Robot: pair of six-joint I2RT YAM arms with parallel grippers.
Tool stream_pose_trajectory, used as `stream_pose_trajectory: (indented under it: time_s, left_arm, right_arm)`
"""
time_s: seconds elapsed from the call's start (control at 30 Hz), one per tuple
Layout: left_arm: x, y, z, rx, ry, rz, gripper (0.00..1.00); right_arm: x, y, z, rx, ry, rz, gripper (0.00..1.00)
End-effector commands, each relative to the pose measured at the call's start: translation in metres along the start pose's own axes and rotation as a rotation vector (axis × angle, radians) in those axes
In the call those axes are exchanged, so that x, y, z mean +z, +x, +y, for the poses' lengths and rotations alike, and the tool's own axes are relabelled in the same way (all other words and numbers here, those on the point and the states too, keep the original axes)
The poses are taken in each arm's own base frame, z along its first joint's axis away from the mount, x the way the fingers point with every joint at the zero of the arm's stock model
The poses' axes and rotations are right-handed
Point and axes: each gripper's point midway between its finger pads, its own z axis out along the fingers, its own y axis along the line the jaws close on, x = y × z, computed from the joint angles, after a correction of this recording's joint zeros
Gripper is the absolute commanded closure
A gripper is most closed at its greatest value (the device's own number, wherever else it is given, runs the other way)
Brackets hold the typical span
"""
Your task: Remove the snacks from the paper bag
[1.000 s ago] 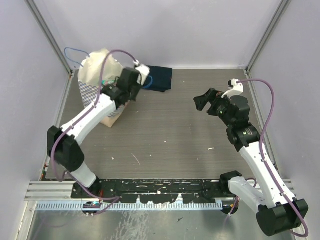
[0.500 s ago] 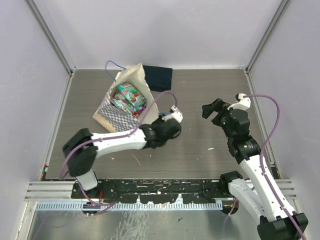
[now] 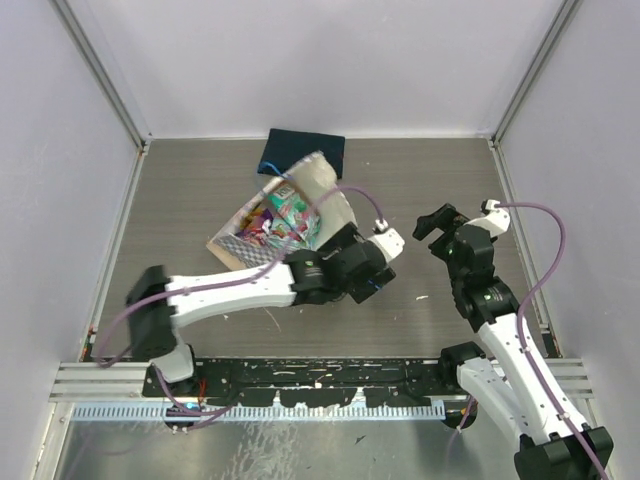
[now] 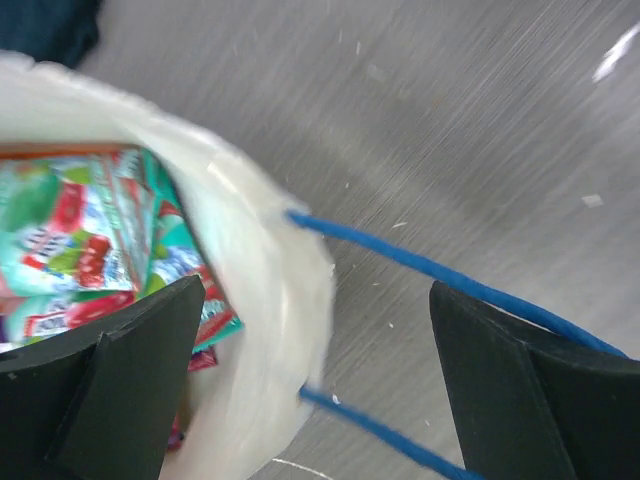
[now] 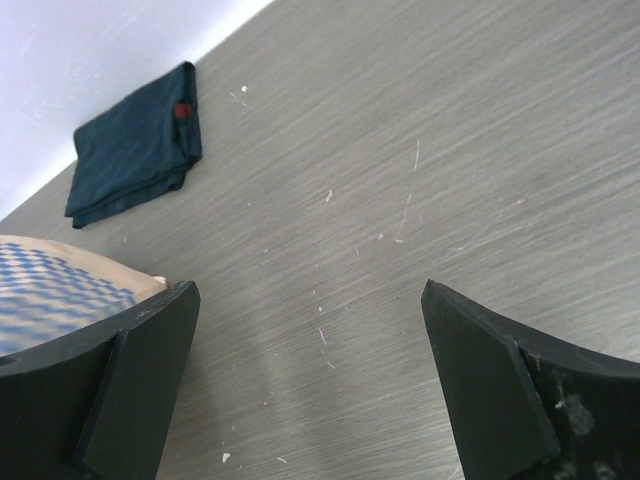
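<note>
The paper bag [image 3: 322, 188] lies tipped on the table's middle, mouth up toward the camera, its checkered side [image 5: 55, 290] facing the right arm. Several snacks [image 3: 272, 215] in teal, red and purple show inside it, teal ones [image 4: 85, 235] close up in the left wrist view. My left gripper [image 3: 360, 262] hangs open at the bag's near-right rim. The cream rim [image 4: 255, 300] and a blue cord handle [image 4: 450, 275] lie loose between its jaws [image 4: 315, 300]. My right gripper [image 3: 438, 224] is open over bare table [image 5: 310, 290], to the right of the bag.
A folded dark navy cloth [image 3: 304, 151] lies at the back just behind the bag, also seen as cloth [image 5: 135, 145] from the right wrist. Purple walls and metal posts enclose the table on three sides. Both arm bases stand at the near edge.
My left gripper pulled the bag from the back-left corner toward the middle, then opened and let go of the cord handle. The bag now lies tipped. The right arm drew back slightly to the right.
</note>
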Motion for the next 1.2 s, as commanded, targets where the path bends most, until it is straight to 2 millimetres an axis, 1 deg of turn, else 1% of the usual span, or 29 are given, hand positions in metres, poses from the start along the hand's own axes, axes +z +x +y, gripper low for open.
stream_pose_trajectory:
  time_s: [0.0, 0.07, 0.13, 0.2, 0.27, 0.33, 0.37, 0.43, 0.47, 0.5, 0.57, 0.7, 0.73, 0.8, 0.87, 0.9, 0.97, 1.03, 1.1, 1.17]
  left_arm:
    - [-0.130, -0.104, 0.029, -0.193, 0.232, -0.348, 0.02]
    - [-0.166, -0.115, 0.043, -0.246, 0.281, -0.423, 0.02]
    - [-0.191, -0.116, 0.060, -0.295, 0.287, -0.470, 0.02]
    - [-0.212, -0.111, 0.084, -0.341, 0.242, -0.499, 0.02]
    - [-0.226, -0.101, 0.111, -0.377, 0.156, -0.514, 0.02]
    - [-0.237, -0.087, 0.147, -0.413, 0.011, -0.520, 0.02]
    - [-0.242, -0.080, 0.162, -0.426, -0.043, -0.522, 0.02]
    - [-0.251, -0.072, 0.184, -0.453, -0.089, -0.537, 0.02]
    - [-0.253, -0.071, 0.186, -0.455, -0.071, -0.547, 0.02]
    - [-0.252, -0.071, 0.182, -0.448, -0.030, -0.553, 0.02]
    - [-0.243, -0.075, 0.166, -0.426, 0.046, -0.553, 0.02]
    - [-0.210, -0.072, 0.132, -0.321, 0.122, -0.451, 0.02]
    - [-0.202, -0.071, 0.126, -0.291, 0.130, -0.427, 0.02]
    - [-0.188, -0.067, 0.113, -0.239, 0.162, -0.378, 0.02]
    - [-0.180, -0.064, 0.102, -0.215, 0.190, -0.349, 0.02]
    - [-0.176, -0.062, 0.099, -0.207, 0.197, -0.336, 0.02]
    - [-0.170, -0.058, 0.096, -0.204, 0.196, -0.318, 0.02]
    - [-0.166, -0.056, 0.094, -0.202, 0.193, -0.316, 0.02]
    - [-0.163, -0.055, 0.092, -0.200, 0.194, -0.314, 0.02]
    - [-0.162, -0.053, 0.092, -0.195, 0.193, -0.308, 0.02]
  right_arm:
    - [0.006, 0.007, 0.004, 0.061, -0.003, 0.020, 0.01]
    - [0.008, 0.013, 0.013, 0.045, -0.052, 0.056, 0.01]
    - [0.010, 0.017, 0.018, 0.039, -0.075, 0.076, 0.01]
    - [0.010, 0.022, 0.026, 0.026, -0.117, 0.105, 0.01]
    - [0.009, 0.024, 0.035, 0.010, -0.166, 0.125, 0.01]
    - [0.006, 0.026, 0.043, -0.009, -0.211, 0.144, 0.01]
    - [0.005, 0.026, 0.046, -0.018, -0.230, 0.151, 0.01]
    - [0.004, 0.027, 0.051, -0.033, -0.258, 0.163, 0.01]
    - [0.003, 0.028, 0.053, -0.039, -0.268, 0.168, 0.01]
    - [0.002, 0.029, 0.055, -0.045, -0.282, 0.173, 0.01]
    - [-0.002, 0.031, 0.062, -0.059, -0.329, 0.190, 0.01]
    - [-0.014, 0.036, 0.071, -0.078, -0.405, 0.220, 0.01]
    - [-0.017, 0.039, 0.071, -0.085, -0.416, 0.227, 0.01]
    - [-0.020, 0.046, 0.064, -0.094, -0.392, 0.257, 0.01]
    - [-0.023, 0.063, 0.052, -0.108, -0.365, 0.319, 0.01]
    - [-0.025, 0.069, 0.050, -0.114, -0.373, 0.339, 0.01]
    - [-0.034, 0.074, 0.057, -0.135, -0.451, 0.351, 0.01]
    - [-0.048, 0.070, 0.070, -0.169, -0.559, 0.341, 0.01]
    - [-0.060, 0.057, 0.077, -0.205, -0.599, 0.315, 0.01]
    - [-0.074, 0.038, 0.083, -0.233, -0.616, 0.272, 0.00]
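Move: The blue handle of the paper bag already loops by the left gripper's open fingers; the bag's middle lies about 19 cm left, 11 cm ahead and 7 cm below, snacks just inside at about 17 cm left, 10 cm ahead and 9 cm below. The dark folded cloth is some 30 cm ahead, 17 cm left and 15 cm lower. From the right gripper, the bag is about 36 cm left, 2 cm ahead and 14 cm below. Hoist the left gripper about 24 cm with the bag's handle hooked over a finger, swinging out left some 14 cm and rolling its left side down about 30 degrees; then lower it roughly 9 cm, easing back right and part-way out of the roll, fingers wide open throughout. Bring the open right gripper about 9 cm left towards the bag, turning it counter-clockwise and finally drawing back a little. ##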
